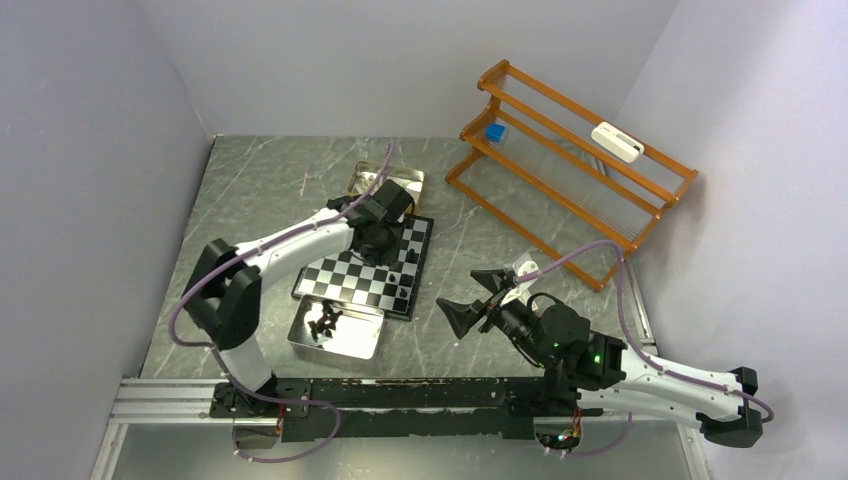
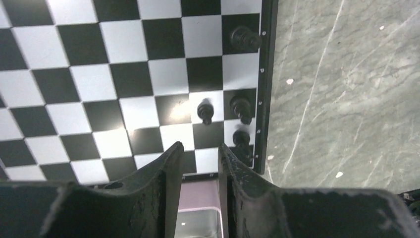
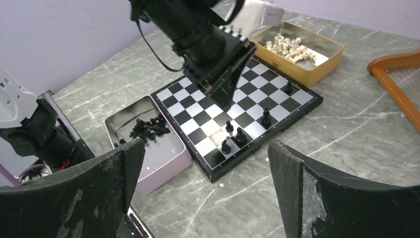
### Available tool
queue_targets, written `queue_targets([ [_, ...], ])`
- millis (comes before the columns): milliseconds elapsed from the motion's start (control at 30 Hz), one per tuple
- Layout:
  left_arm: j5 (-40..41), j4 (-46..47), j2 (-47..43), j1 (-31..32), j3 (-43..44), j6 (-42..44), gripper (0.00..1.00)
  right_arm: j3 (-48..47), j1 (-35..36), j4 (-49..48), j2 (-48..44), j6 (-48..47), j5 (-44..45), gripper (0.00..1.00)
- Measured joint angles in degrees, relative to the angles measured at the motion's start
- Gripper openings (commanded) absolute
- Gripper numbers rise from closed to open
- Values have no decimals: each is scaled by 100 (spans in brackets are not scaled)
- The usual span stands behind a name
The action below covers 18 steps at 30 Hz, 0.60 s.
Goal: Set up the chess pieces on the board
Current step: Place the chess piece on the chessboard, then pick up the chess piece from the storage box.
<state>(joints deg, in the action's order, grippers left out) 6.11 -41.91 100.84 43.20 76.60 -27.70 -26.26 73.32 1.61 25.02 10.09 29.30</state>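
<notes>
The chequered board (image 1: 345, 275) lies mid-table. Several black chess pieces (image 3: 239, 135) stand near its right edge, seen close in the left wrist view as black chess pieces (image 2: 241, 106) on the board (image 2: 84, 79). My left gripper (image 1: 380, 245) hangs over the board, a little above those pieces; its jaws (image 2: 200, 148) are narrowly open with nothing between them. More black pieces (image 1: 325, 318) lie heaped in a silver tray (image 1: 350, 345). Cream-white pieces (image 3: 289, 45) fill a gold tray (image 3: 324, 62). My right gripper (image 1: 475, 298) hovers wide open right of the board, empty (image 3: 205, 146).
An orange wire rack (image 1: 570, 150) stands at the back right, holding a blue item (image 1: 494, 131) and a white item (image 1: 617, 142). The left arm's wrist (image 3: 198, 34) rises over the board. Grey walls enclose the marbled table (image 1: 270, 180).
</notes>
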Motion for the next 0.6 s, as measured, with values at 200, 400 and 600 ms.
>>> queue_targets([
  [200,212,-258,-826,-4,-476,-170,36,0,0,0,0,22,-26,100],
  [400,323,-651,-1593,-79,-1473,-501,37,0,0,-2,-2,42,-76,100],
  [600,326,-909,-2048,-310,-2065,-793,38,0,0,-2,0,39,-149,100],
])
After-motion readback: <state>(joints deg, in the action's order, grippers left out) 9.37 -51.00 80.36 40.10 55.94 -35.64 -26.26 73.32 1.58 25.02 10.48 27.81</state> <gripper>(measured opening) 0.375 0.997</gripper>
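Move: The heap of black pieces in the metal box lies about 14 cm to the left of the left hand, some 10 cm back and 7 cm below. The box's middle is 11 cm left and 12 cm back; a just-placed pawn stands right under the hand, 4 cm down; the chessboard's middle is 5 cm left and 3 cm ahead. From the idle right hand the heap is some 24 cm left, 3 cm ahead and 22 cm below. The empty left hand arcs about 10 cm left and 8 back over the board towards the black pieces. ##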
